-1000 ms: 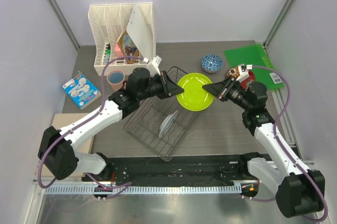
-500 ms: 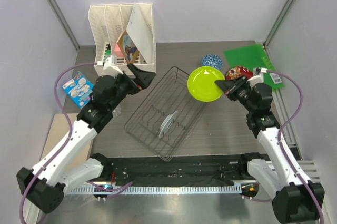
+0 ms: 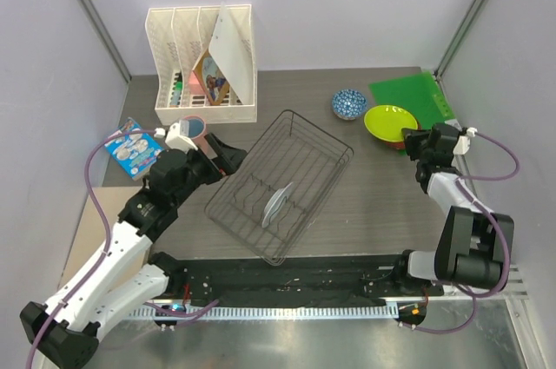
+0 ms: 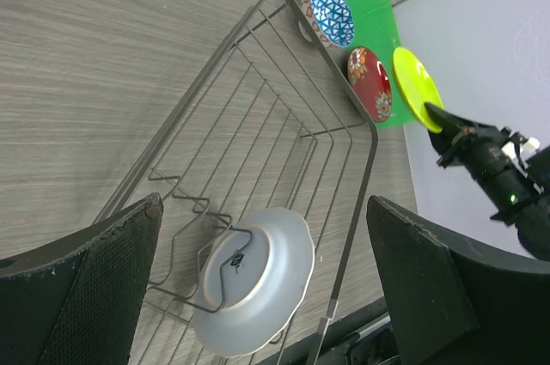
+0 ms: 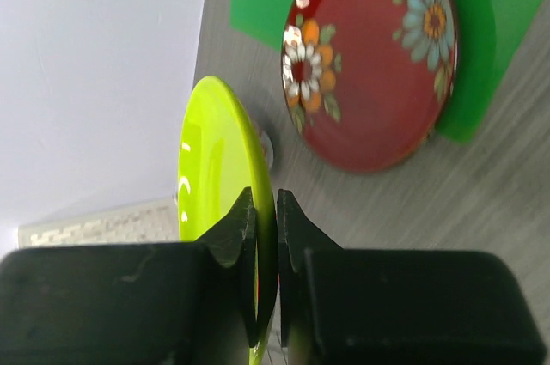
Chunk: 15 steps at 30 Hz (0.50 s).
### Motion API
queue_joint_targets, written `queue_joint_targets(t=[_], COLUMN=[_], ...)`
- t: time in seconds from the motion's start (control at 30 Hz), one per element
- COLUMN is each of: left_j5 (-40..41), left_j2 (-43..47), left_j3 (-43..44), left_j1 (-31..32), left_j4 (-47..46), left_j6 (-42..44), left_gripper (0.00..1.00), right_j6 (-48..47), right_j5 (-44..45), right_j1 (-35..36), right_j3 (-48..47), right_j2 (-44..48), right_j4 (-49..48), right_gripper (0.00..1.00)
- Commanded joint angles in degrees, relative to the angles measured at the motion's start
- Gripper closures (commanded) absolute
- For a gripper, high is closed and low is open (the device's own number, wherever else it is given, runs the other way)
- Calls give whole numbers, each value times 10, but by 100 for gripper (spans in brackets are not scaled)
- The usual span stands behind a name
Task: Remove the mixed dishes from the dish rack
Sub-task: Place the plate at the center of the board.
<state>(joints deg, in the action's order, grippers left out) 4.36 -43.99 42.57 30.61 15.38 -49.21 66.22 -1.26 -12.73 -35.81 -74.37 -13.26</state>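
The black wire dish rack [image 3: 287, 180] lies in the middle of the table and holds one white plate [image 3: 276, 204] upright in its prongs. The plate also shows in the left wrist view [image 4: 253, 283]. My left gripper [image 3: 228, 156] is open and empty at the rack's left side, beside the pink cup [image 3: 192, 128]. My right gripper [image 3: 417, 139] is shut on the rim of a lime-green plate [image 3: 390, 121], tilted above the red patterned plate [image 5: 374, 60] on a green mat [image 3: 410, 93]. The blue bowl [image 3: 348, 104] stands left of them. I see no glass tumbler.
A white slotted file organizer [image 3: 204, 61] with papers stands at the back left. A blue packet [image 3: 130, 148] lies at the left edge. A pale board [image 3: 82, 230] lies at the near left. The side walls stand close to the right arm.
My right arm has carried the green plate from the rack's far end rightward over the red plate. My left arm has pulled back from the rack toward the near left, gripper open.
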Motion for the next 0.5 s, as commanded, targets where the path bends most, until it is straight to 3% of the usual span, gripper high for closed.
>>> queue_joint_targets(t=[0.0,0.23,0.47], left_j5=[8,-7,-17], left_j2=[15,4,-7], left_j3=[-20,-30,-42], left_j1=[1,1,1], left_j4=[5,22,2], left_j6=[-10,-29,-33], left_gripper=[0,1,1], right_j6=[20,-91,-142], right_j5=[48,99,89], right_j1=[-21,-34,-34], right_j3=[-77,-222,-247], right_j2=[-57,-147,-205], right_j4=[-50,68,105], right_gripper=[99,99,99])
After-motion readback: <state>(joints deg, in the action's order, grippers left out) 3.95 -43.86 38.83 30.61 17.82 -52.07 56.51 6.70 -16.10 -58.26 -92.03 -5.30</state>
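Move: The green board's centre lies about 12 cm ahead of the right hand, 7 cm to its right and 10 cm below. The red plate is some 6 cm straight ahead, 9 cm down; the blue bowl about 13 cm ahead and 15 cm left. From the left hand, the white plate in the rack lies roughly 8 cm back, 8 cm right and 15 cm below. The lime plate, still pinched at its edge by the right gripper, is carried through the air about 7 cm right and nearly as far forward, towards the middle of the green board, easing off at the end while the wrist rolls its left side down some 10 degrees. Meanwhile the open, empty left hand sinks about 4 cm towards the white plate, tipping slightly down. ##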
